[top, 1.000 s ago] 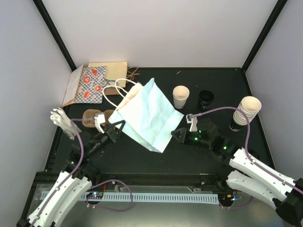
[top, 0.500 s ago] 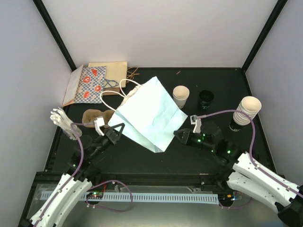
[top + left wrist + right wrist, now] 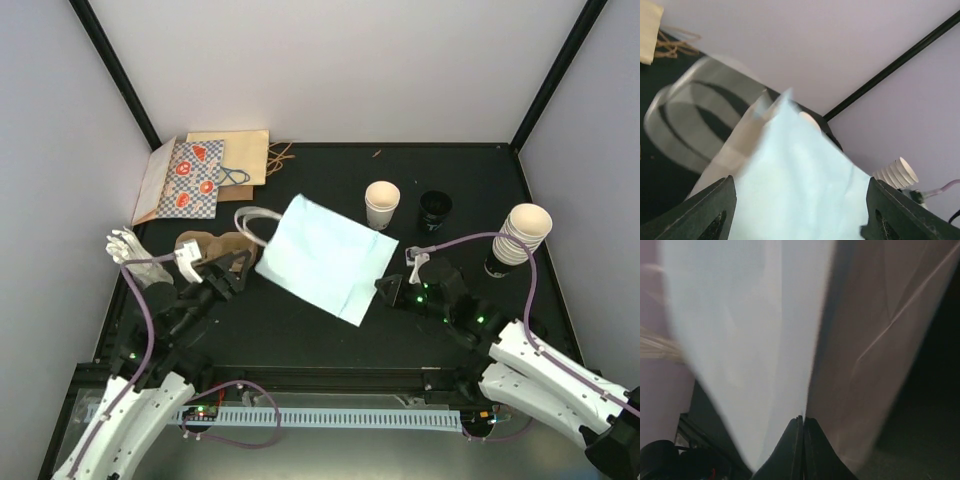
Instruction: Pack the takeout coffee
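The light blue paper bag [image 3: 325,258] is held slanted in the air above the middle of the black table, its white handles [image 3: 250,220] toward the left. My right gripper [image 3: 384,291] is shut on the bag's right edge; in the right wrist view the closed jaws [image 3: 803,422] pinch the paper fold [image 3: 740,330]. My left gripper [image 3: 232,270] stands open just left of the bag, and the blurred bag [image 3: 800,185] fills the left wrist view between the spread fingers [image 3: 715,210]. A cream takeout coffee cup [image 3: 381,204] stands open-topped behind the bag, beside a black round piece [image 3: 435,210].
A stack of cream cups [image 3: 524,232] stands at the right, also seen as cups [image 3: 897,172]. A brown cardboard carrier [image 3: 205,245] lies under my left gripper. A patterned bag [image 3: 185,180] and a brown bag [image 3: 235,150] lie back left. A white bundle [image 3: 130,248] sits at the left edge.
My left gripper has opened, let go of the bag and drawn back to the left. The bag has sunk lower and flatter. The right gripper has stayed shut on it.
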`<state>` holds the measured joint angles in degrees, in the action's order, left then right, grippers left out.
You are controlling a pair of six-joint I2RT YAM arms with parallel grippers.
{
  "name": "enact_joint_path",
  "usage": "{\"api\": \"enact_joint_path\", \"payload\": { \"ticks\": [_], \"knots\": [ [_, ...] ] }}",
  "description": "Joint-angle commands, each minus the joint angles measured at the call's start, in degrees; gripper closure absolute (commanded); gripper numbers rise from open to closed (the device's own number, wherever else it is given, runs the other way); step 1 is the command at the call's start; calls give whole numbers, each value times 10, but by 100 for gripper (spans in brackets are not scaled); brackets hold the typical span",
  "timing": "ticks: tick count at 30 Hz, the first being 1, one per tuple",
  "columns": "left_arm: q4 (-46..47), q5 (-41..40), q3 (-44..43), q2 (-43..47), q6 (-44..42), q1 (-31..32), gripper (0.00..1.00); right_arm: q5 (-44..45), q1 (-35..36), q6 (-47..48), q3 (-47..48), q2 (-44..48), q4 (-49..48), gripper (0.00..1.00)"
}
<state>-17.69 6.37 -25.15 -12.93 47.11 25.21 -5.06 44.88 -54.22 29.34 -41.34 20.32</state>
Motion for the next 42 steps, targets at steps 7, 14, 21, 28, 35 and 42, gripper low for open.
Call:
{"api": "enact_joint_path", "payload": {
  "ticks": [7,14,21,28,35,42],
  "knots": [
    [-189,34,-228,-120,-73,-3,29,44,-1,86,29,-10,35,99],
    [-186,159,-261,-209,-82,-9,31,39,-1,103,24,2,38,99],
    [-143,184,-169,-245,-96,-25,35,27,-1,111,6,15,37,99],
    [-63,140,-108,-313,-123,-33,44,18,-1,118,-7,28,37,99],
    [-75,93,-132,-461,-151,-34,49,10,-1,119,-11,23,34,99],
    [-12,70,-130,-545,-110,-40,48,6,-1,120,-18,22,25,99]
  ]
}}
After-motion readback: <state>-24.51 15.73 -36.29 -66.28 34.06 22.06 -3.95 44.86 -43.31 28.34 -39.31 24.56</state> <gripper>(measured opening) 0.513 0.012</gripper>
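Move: The light-blue bag hangs from the closed right gripper. Its open mouth lies about 10 cm ahead of the left hand, some 7 cm to its right and 8 cm below; from the right hand it is about 23 cm left, 12 cm ahead and roughly level. The brown cup carrier sits on the table about 12 cm ahead of the left hand, 10 cm to its left and 23 cm below. The white paper cups stand about 20 cm straight ahead of the right hand, 11 cm below it. Lift the open left gripper some 7 cm clear of the bag, then swing it a little right and plunge it about 25 cm, easing forward, to the near corner of the bag's mouth by the handles. Tip the fingers down some 40 degrees, roll the left side up, and narrow them partway. Keep the bag pinched in the right gripper, sinking slightly. ##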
